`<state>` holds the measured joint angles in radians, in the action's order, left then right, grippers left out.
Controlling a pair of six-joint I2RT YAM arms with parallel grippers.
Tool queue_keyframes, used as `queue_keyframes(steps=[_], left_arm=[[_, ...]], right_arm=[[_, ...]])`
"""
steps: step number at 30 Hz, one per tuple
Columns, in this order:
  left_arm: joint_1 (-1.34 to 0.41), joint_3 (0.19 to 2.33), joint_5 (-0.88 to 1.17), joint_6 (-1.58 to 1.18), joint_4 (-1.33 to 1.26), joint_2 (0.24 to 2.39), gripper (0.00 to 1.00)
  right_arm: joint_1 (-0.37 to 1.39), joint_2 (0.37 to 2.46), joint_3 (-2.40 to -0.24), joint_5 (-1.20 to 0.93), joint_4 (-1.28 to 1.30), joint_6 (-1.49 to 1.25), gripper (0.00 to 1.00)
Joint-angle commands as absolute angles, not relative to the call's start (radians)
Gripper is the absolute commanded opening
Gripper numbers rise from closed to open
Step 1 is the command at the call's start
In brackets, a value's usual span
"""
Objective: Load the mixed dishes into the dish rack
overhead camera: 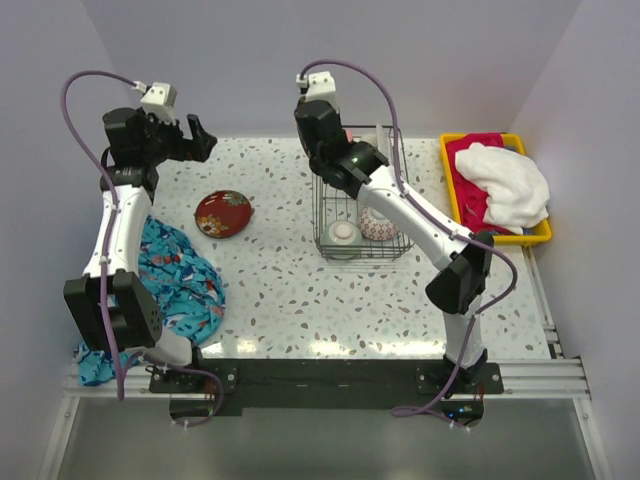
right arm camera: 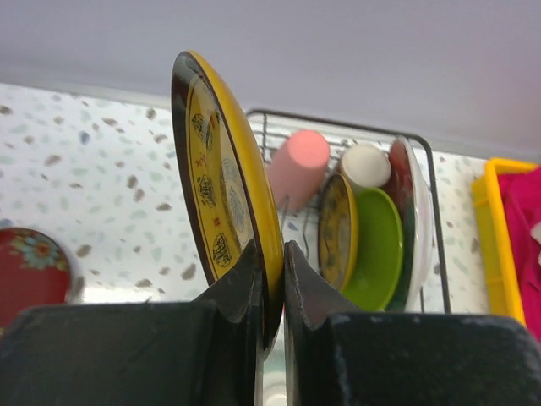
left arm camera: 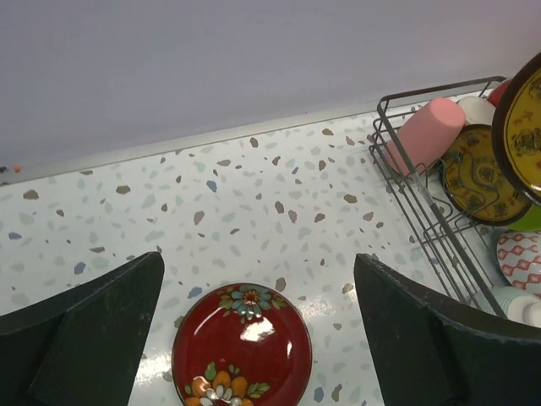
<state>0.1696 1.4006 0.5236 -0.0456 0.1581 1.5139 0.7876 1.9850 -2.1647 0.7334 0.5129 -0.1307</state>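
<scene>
A red flowered plate (overhead camera: 223, 213) (left arm camera: 243, 347) lies flat on the speckled table, left of the dish rack (overhead camera: 318, 215) (right arm camera: 435, 220). My left gripper (overhead camera: 195, 140) (left arm camera: 258, 262) hovers above its far edge, open and empty. My right gripper (right arm camera: 270, 254) is shut on the rim of a yellow plate (right arm camera: 220, 169) (left arm camera: 520, 127), held upright on edge above the rack's left end. Inside the rack stand a pink cup (right arm camera: 297, 165), a cream cup (right arm camera: 366, 165), a yellow-olive plate (right arm camera: 336, 228), a lime-green plate (right arm camera: 380, 245) and a patterned bowl (overhead camera: 378, 225).
A yellow tray (overhead camera: 455, 190) holding pink and white cloths (overhead camera: 510, 180) sits right of the rack. A blue patterned cloth (overhead camera: 180, 275) is bunched at the table's left edge beside the left arm. The back wall runs close behind the rack.
</scene>
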Motion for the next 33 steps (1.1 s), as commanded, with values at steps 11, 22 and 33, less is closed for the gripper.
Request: queue_keyframes(steps=[11,22,33], left_arm=[[0.166,1.316,0.512,-0.1,0.106,1.416,1.0],[0.166,1.266,0.519,-0.08,0.117,1.405,1.0],[0.167,1.247,0.532,-0.094,0.11,1.411,1.0]], right_arm=[[0.775,2.08,-2.16,1.015,0.644,-0.152,0.0],[0.718,2.14,-2.163,1.011,0.764,-0.247,0.0],[0.69,2.184,-2.181,1.009,0.793,-0.284,0.0]])
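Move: Some 9 cm to the right of the right hand, 3 cm ahead and about 20 cm below, the racked yellow plate marks the place beside which the hand's own yellow plate is to go. The green plate stands 3 cm farther right of it; the pink cup is about 7 cm ahead and 2 cm right of the hand, at similar depth. From the empty left hand, the red plate lies 8 cm back, 7 cm right and 28 cm below, the racked plate roughly 41 cm right, 2 cm ahead. Lowering the held yellow plate into the space just left of the racked yellow plate, the right hand sinks about 13 cm and swings some 8 cm right, tipping its fingers down and turning clockwise, left side dropping, with the pinch on the rim kept. The left hand, wide open, eases 2–3 cm back and down towards the red plate. ##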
